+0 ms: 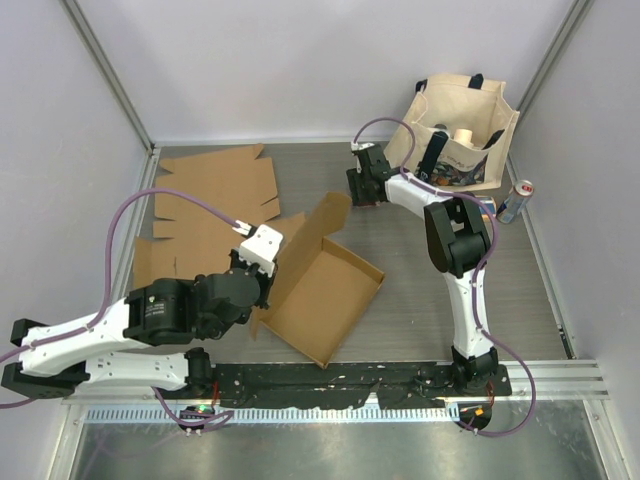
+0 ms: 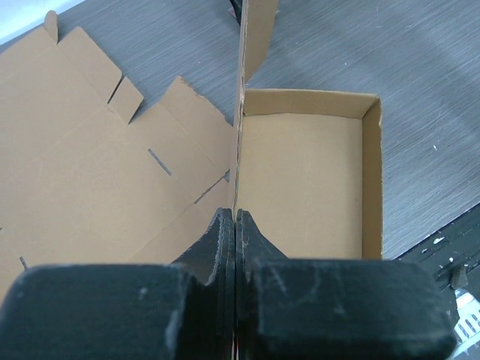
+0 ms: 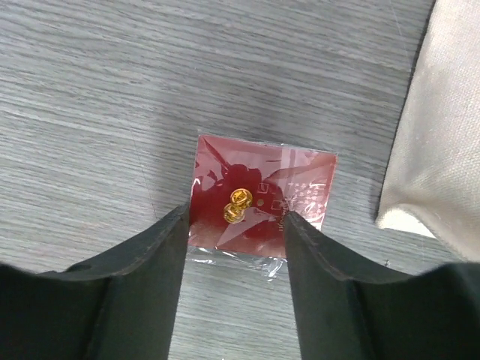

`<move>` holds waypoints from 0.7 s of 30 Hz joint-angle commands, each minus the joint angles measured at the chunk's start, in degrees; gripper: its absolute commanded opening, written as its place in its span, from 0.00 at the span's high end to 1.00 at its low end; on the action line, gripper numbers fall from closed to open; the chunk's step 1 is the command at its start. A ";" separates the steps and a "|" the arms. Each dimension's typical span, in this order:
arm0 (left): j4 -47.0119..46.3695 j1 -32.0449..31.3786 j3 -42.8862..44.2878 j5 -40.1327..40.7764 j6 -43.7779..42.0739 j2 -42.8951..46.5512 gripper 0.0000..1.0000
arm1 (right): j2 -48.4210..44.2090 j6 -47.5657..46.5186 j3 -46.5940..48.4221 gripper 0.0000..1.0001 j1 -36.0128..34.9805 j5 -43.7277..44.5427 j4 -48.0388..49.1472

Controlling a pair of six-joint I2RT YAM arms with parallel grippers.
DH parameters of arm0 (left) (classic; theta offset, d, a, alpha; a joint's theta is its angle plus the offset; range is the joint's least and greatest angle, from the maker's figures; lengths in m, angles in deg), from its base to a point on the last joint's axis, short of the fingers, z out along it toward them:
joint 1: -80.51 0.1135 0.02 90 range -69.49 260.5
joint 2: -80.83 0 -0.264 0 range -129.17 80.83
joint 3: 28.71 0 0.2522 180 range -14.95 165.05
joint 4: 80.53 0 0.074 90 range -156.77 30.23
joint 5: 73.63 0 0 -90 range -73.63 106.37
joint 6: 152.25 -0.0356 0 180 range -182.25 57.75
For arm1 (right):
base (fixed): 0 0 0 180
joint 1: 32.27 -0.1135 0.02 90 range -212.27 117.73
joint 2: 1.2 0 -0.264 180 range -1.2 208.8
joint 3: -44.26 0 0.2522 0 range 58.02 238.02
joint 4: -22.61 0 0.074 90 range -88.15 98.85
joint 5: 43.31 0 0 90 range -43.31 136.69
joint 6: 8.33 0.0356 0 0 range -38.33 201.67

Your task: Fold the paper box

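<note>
The paper box [image 1: 325, 290] is a brown cardboard tray, partly folded, in the middle of the table. Its walls stand up and a flap [image 1: 322, 225] rises at the back. My left gripper [image 1: 268, 262] is shut on the box's left wall, and the left wrist view shows that thin wall [image 2: 238, 150] edge-on, running into the closed left gripper [image 2: 236, 217]. My right gripper [image 1: 358, 192] hovers at the back of the table, away from the box. In the right wrist view the right gripper [image 3: 235, 217] is open, with a red plastic packet [image 3: 259, 191] lying between its fingertips.
Flat unfolded cardboard sheets [image 1: 210, 200] lie left of the box, also seen in the left wrist view [image 2: 90, 150]. A beige tote bag [image 1: 462, 130] with items stands at the back right, its side [image 3: 442, 127] near the packet. A drink can [image 1: 515, 200] stands beside it.
</note>
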 commanded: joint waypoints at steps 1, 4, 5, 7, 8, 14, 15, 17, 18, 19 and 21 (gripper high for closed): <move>-2.59 -0.21 2.56 2.62 1.60 -0.93 1.00 | 0.50 0.38 -2.28 0.53 0.18 -0.32 -2.20; -2.50 -0.21 2.65 2.36 1.52 -1.29 1.00 | -0.73 0.47 -3.07 0.63 0.18 -1.03 -1.67; -2.67 -0.21 2.56 2.36 1.43 -1.37 1.00 | -1.00 0.47 -3.25 0.63 0.18 -0.94 -1.41; -2.76 -0.21 2.39 2.44 1.34 -1.38 1.00 | -2.22 0.55 -3.77 0.63 0.18 -0.85 -1.14; -2.85 -0.21 2.21 2.53 1.43 -1.38 1.00 | -2.66 0.64 -4.04 0.63 0.18 -1.03 -0.71; -3.55 -0.21 1.68 2.71 1.08 -1.37 1.00 | -6.27 2.57 -6.41 0.77 0.18 -2.61 -0.09; -3.73 -0.21 1.68 2.71 1.07 -1.46 1.00 | -6.62 2.84 -7.20 0.79 0.18 -2.96 -0.18; -3.99 -0.21 1.68 2.71 0.99 -1.64 1.00 | -8.02 3.80 -8.34 0.90 0.18 -2.79 0.17; -3.99 -0.21 1.68 2.71 0.81 -1.55 1.00 | -8.46 3.98 -9.48 0.91 0.18 -2.70 0.18; -4.17 -0.21 1.68 2.71 0.72 -1.55 1.00 | -9.51 4.24 -10.19 0.94 0.18 -2.70 0.09; -4.34 -0.21 1.51 2.88 0.55 -1.64 1.00 | -11.01 5.56 -12.90 0.97 0.18 -2.61 0.26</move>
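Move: The red packet lies flat just beneath the right fingertips, its middle about 1 cm ahead and 1 cm to the right, some 1 cm below. The cloth bag's middle stands about 21 cm to the right and 8 cm ahead of this hand, and the open tray of the paper box is some 27 cm back and 11 cm left of it. From the left gripper, the packet is roughly 38 cm ahead, 22 cm right and 28 cm below. Shut the right gripper on the red packet, pinching it near its left side. Partway through the closing, start drawing the hand straight back towards the robot, about 3 cm, level and low over the table, dragging the packet along. Keep the left gripper where it is, still shut on the box's raised flap. ##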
